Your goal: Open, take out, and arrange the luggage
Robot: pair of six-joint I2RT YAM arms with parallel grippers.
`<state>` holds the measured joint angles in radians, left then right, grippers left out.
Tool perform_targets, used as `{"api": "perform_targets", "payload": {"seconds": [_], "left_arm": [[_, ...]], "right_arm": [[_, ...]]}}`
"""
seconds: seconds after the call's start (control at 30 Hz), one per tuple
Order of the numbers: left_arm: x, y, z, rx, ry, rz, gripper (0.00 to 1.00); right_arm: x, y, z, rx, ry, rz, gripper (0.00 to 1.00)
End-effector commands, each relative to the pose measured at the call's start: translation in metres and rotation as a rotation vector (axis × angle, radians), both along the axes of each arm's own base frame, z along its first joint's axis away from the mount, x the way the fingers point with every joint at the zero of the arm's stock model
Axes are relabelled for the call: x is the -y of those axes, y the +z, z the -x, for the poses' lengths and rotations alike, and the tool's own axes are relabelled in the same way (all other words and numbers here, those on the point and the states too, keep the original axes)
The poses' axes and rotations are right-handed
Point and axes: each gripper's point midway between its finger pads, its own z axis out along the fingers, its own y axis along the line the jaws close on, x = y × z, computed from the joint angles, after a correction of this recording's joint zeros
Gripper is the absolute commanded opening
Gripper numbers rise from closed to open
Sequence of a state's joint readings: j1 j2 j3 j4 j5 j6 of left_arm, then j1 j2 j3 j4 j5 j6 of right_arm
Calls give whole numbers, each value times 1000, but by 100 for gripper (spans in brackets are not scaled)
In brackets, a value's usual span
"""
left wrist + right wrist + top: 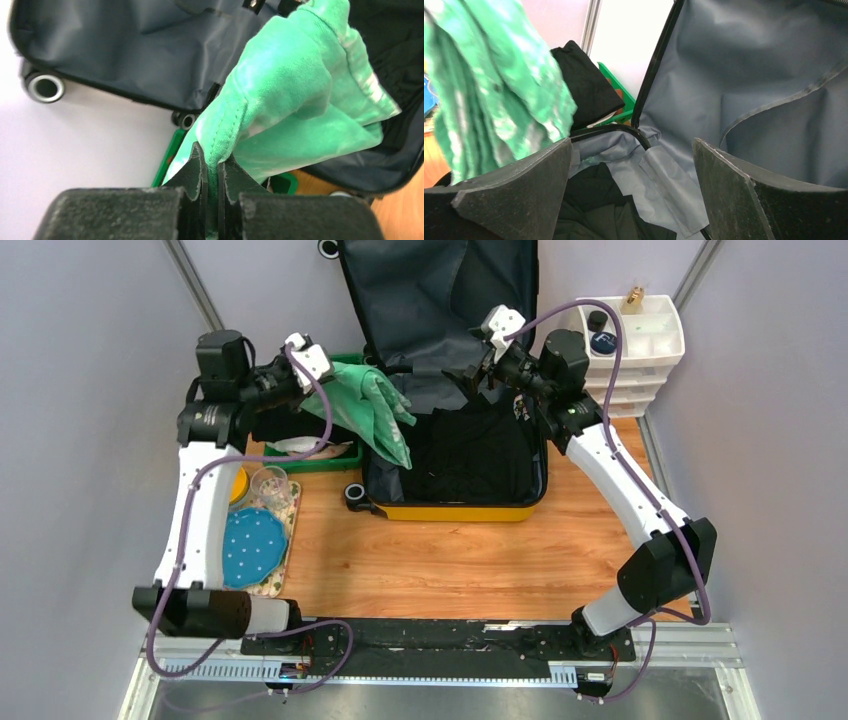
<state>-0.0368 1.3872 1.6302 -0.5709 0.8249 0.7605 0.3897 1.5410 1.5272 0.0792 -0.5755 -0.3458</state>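
The luggage [455, 511], a yellow suitcase, lies open at the table's back with its grey-lined lid [440, 300] standing up. Black clothes [470, 455] fill its base. My left gripper [322, 370] is shut on a green garment [375, 410], which hangs over the suitcase's left edge. In the left wrist view the green garment's [285, 95] fold is pinched between the jaws of the left gripper [212, 162]. My right gripper [475, 370] hovers open above the base, holding nothing. The right wrist view shows the right gripper [631, 145] wide apart over the black clothes [594, 200] and lining [749, 75].
A green tray [320, 462] with a folded black cloth [584, 85] stands left of the suitcase. A glass [270, 483], a blue dotted plate [250, 545] and a yellow bowl [240, 485] sit at the left. A white drawer unit [640, 350] stands at the back right.
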Motion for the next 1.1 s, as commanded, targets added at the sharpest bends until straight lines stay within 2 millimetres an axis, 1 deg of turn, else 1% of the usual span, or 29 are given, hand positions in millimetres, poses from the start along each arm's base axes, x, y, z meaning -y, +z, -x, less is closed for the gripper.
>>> {"api": "perform_targets", "payload": {"seconds": [0.0, 0.03, 0.07, 0.1, 0.17, 0.2, 0.23, 0.27, 0.3, 0.33, 0.37, 0.4, 0.43, 0.5, 0.53, 0.6, 0.7, 0.77, 0.8, 0.87, 0.9, 0.97, 1.0, 1.07], "left_arm": [[-39, 31, 33, 167, 134, -220, 0], [-44, 33, 41, 172, 161, -238, 0], [-51, 31, 42, 173, 199, -257, 0], [-65, 26, 40, 163, 271, -296, 0], [-76, 25, 43, 169, 323, -333, 0], [-85, 15, 41, 154, 361, -359, 0], [-87, 22, 41, 191, 381, -357, 0], [-89, 19, 40, 200, 392, -364, 0], [-92, 8, 37, 188, 398, -379, 0], [-93, 10, 33, 209, 411, -378, 0], [-95, 8, 30, 211, 422, -389, 0], [-102, 4, 26, 204, 452, -409, 0], [-107, 3, 17, 210, 477, -420, 0], [-118, 2, 7, 210, 538, -446, 0], [-121, -2, -1, 201, 544, -457, 0], [-124, -3, -8, 207, 549, -474, 0], [-124, -13, -25, 204, 531, -501, 0], [-124, -16, -33, 209, 521, -505, 0], [-123, -21, -40, 204, 507, -515, 0], [-123, -20, -51, 218, 507, -514, 0], [-131, -23, -60, 209, 518, -512, 0], [-133, -20, -72, 228, 523, -503, 0], [-131, -23, -82, 230, 510, -492, 0], [-128, -23, -96, 250, 490, -478, 0]], "right_arm": [[6, 15, 5, 29, -11, -10, 96], [5, 13, 5, 27, -5, -10, 96], [5, 13, 5, 27, 0, -9, 96], [3, 12, 7, 25, 13, -8, 96], [1, 12, 7, 20, 22, -12, 97], [0, 9, 6, 11, 27, -12, 97], [-1, 8, 6, 0, 31, -20, 97], [-3, 9, 6, 0, 36, -23, 97], [-4, 6, 5, -9, 46, -22, 97], [-5, 7, 5, -9, 48, -23, 97], [-6, 6, 6, -11, 52, -23, 97], [-5, 7, 5, -10, 49, -23, 97], [-5, 7, 4, -10, 46, -22, 97], [-3, 5, 3, -6, 34, -14, 98], [-3, 4, 3, -7, 32, -9, 98], [0, 4, 4, 4, 20, -1, 98], [1, 1, 3, 4, 8, 6, 98], [3, 0, 2, -1, 1, 7, 98], [3, -3, 0, -6, -4, 9, 98], [3, -1, -1, -4, -9, 8, 98], [3, -2, -1, -7, -9, 9, 98], [4, -2, -3, -8, -16, 9, 98], [3, -4, -4, -13, -19, 11, 98], [4, -6, -6, -15, -26, 18, 98]]}}
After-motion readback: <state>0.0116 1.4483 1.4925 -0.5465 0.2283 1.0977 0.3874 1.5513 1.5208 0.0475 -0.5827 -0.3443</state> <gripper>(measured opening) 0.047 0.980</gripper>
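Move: Ahead of the left hand, which still grips the green garment, the green tray's middle lies about 20 cm forward, 9 cm to its left and some 35 cm below. The open suitcase is centred roughly 26 cm to this hand's right and 8 cm forward; the clear cup is about 18 cm to its left and 4 cm back, both about as far below. For the idle right hand, the tray is some 36 cm left, 16 cm ahead and 37 cm below. Swinging the green garment away from the suitcase and towards the green tray, the left hand travels about 12 cm left, drawing back some 5 cm at first, then sinking about 9 cm and reaching forward 11 cm. Its fingers stay shut on the cloth while the wrist turns counter-clockwise and rolls its left side up, nearly 30 degrees each, so they point mostly forward and further down. ##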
